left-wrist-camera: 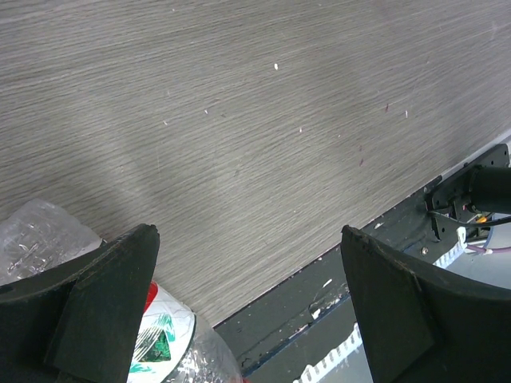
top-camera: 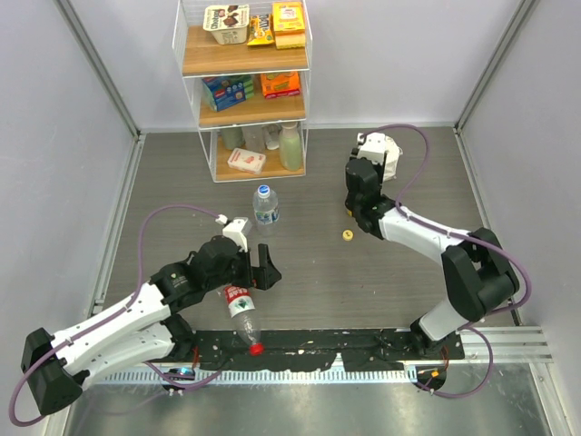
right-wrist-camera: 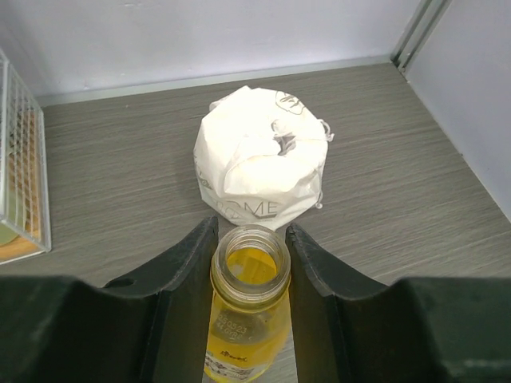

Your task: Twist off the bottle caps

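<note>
My right gripper (right-wrist-camera: 249, 239) is shut on the neck of the yellow bottle (right-wrist-camera: 246, 327), held upright with its mouth uncapped. A yellow cap (top-camera: 347, 235) lies loose on the table just below my right gripper (top-camera: 360, 180). The clear bottle with the red label (top-camera: 240, 307) lies on its side near the front edge, its red cap (top-camera: 257, 347) on. My left gripper (top-camera: 262, 268) stands open just above and to the right of it. In the left wrist view this red-labelled bottle (left-wrist-camera: 164, 335) lies by the left finger (left-wrist-camera: 104, 303), outside the open left gripper (left-wrist-camera: 247, 235). The blue-labelled bottle (top-camera: 265, 207) stands upright, capped.
A crumpled white paper bag (right-wrist-camera: 263, 155) sits right ahead of the right gripper, near the back right corner. A white wire shelf rack (top-camera: 243, 91) with boxes, snacks and a pale green bottle (top-camera: 290, 147) stands at the back. A dark rail (top-camera: 363, 343) runs along the front edge.
</note>
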`<state>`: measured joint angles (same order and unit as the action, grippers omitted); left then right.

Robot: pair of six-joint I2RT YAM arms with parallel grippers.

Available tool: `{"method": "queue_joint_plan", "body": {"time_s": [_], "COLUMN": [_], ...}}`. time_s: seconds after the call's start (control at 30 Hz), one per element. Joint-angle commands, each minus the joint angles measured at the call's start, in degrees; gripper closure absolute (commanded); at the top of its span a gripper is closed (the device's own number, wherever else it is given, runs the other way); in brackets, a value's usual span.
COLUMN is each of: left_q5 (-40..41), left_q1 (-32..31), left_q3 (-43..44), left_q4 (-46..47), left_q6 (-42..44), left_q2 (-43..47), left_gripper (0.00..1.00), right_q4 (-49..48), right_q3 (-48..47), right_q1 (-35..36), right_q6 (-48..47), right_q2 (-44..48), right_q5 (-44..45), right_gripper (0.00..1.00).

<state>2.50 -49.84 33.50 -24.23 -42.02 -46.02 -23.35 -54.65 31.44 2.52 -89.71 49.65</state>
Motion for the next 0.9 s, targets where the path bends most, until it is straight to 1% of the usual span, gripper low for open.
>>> {"method": "queue_joint_plan", "body": {"time_s": [0.0, 0.03, 0.07, 0.1, 0.13, 0.17, 0.2, 0.23, 0.43, 0.5, 0.7, 0.87], "left_q5": [-0.3, -0.3, 0.0, 0.2, 0.3, 0.2, 0.2, 0.2, 1.0, 1.0, 2.6, 5.3], "left_q1": [0.0, 0.1, 0.1, 0.1, 0.1, 0.1, 0.2, 0.1, 0.1, 0.1, 0.0, 0.1], "left_q3": [1.0, 0.8, 0.8, 0.8, 0.7, 0.8, 1.0, 1.2, 0.9, 0.6, -0.7, -1.4], "left_q4": [2.2, 2.2, 2.1, 1.8, 1.7, 1.7, 1.6, 1.6, 1.1, 0.9, 0.1, -2.2], "left_q6": [-0.3, -0.3, -0.3, -0.5, -0.8, -0.9, -1.0, -1.1, -2.1, -2.3, -3.0, -3.5], "left_q2": [0.0, -0.1, -0.1, -0.2, 0.0, 0.1, 0.1, 0.3, 1.2, 1.5, 4.2, 6.9], "left_gripper": [0.0, 0.0, 0.0, 0.0, 0.0, 0.0, 0.0, 0.0, 0.0, 0.0, 0.0, 0.0], "right_q4": [6.1, 6.1, 6.6, 7.3, 8.8, 9.5, 11.0, 11.3, 15.4, 15.9, 18.8, 18.2], "right_q3": [1.1, 1.7, 2.0, 2.1, 1.9, 1.8, 1.8, 2.1, 2.4, 3.1, 4.9, 7.5], "right_q1": [0.4, 0.4, 0.5, 0.4, 0.4, 0.4, 0.4, 0.4, 0.4, 0.4, 0.4, 0.4], "right_q6": [5.5, 5.9, 6.3, 7.1, 7.5, 8.2, 8.7, 8.9, 10.6, 10.8, 13.1, 14.0], "right_q2": [3.7, 5.1, 6.3, 7.2, 8.6, 9.1, 10.6, 11.3, 18.3, 22.3, 29.8, 33.8], "right_q5": [-6.1, -7.4, -8.5, -10.5, -12.6, -13.4, -14.2, -14.6, -19.0, -21.0, -28.2, -33.6], "right_gripper": [0.64, 0.62, 0.52, 0.49, 0.43, 0.39, 0.23, 0.17, 0.15, 0.15, 0.14, 0.13]}}
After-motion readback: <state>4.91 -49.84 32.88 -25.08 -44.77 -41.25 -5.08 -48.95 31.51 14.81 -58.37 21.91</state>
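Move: The right fingers still hold the upper part of the uncapped yellow bottle, its middle about 7 cm straight below the hand. Its yellow cap lies on the table some 8 cm back and 2 cm left of the hand; the white bag is about 13 cm ahead and 6 cm right, the blue-capped bottle some 25 cm left and 5 cm back. From the left hand the yellow bottle is roughly 27 cm ahead and 26 cm right, about level. Open the right fingers from their hold to nearly wide and let go of the yellow bottle, easing back and left at first. Then draw back and climb away from it, about 9 cm each way in all with some 3 cm of left, turning the hand about 25 degrees counter-clockwise as its left side rises. ##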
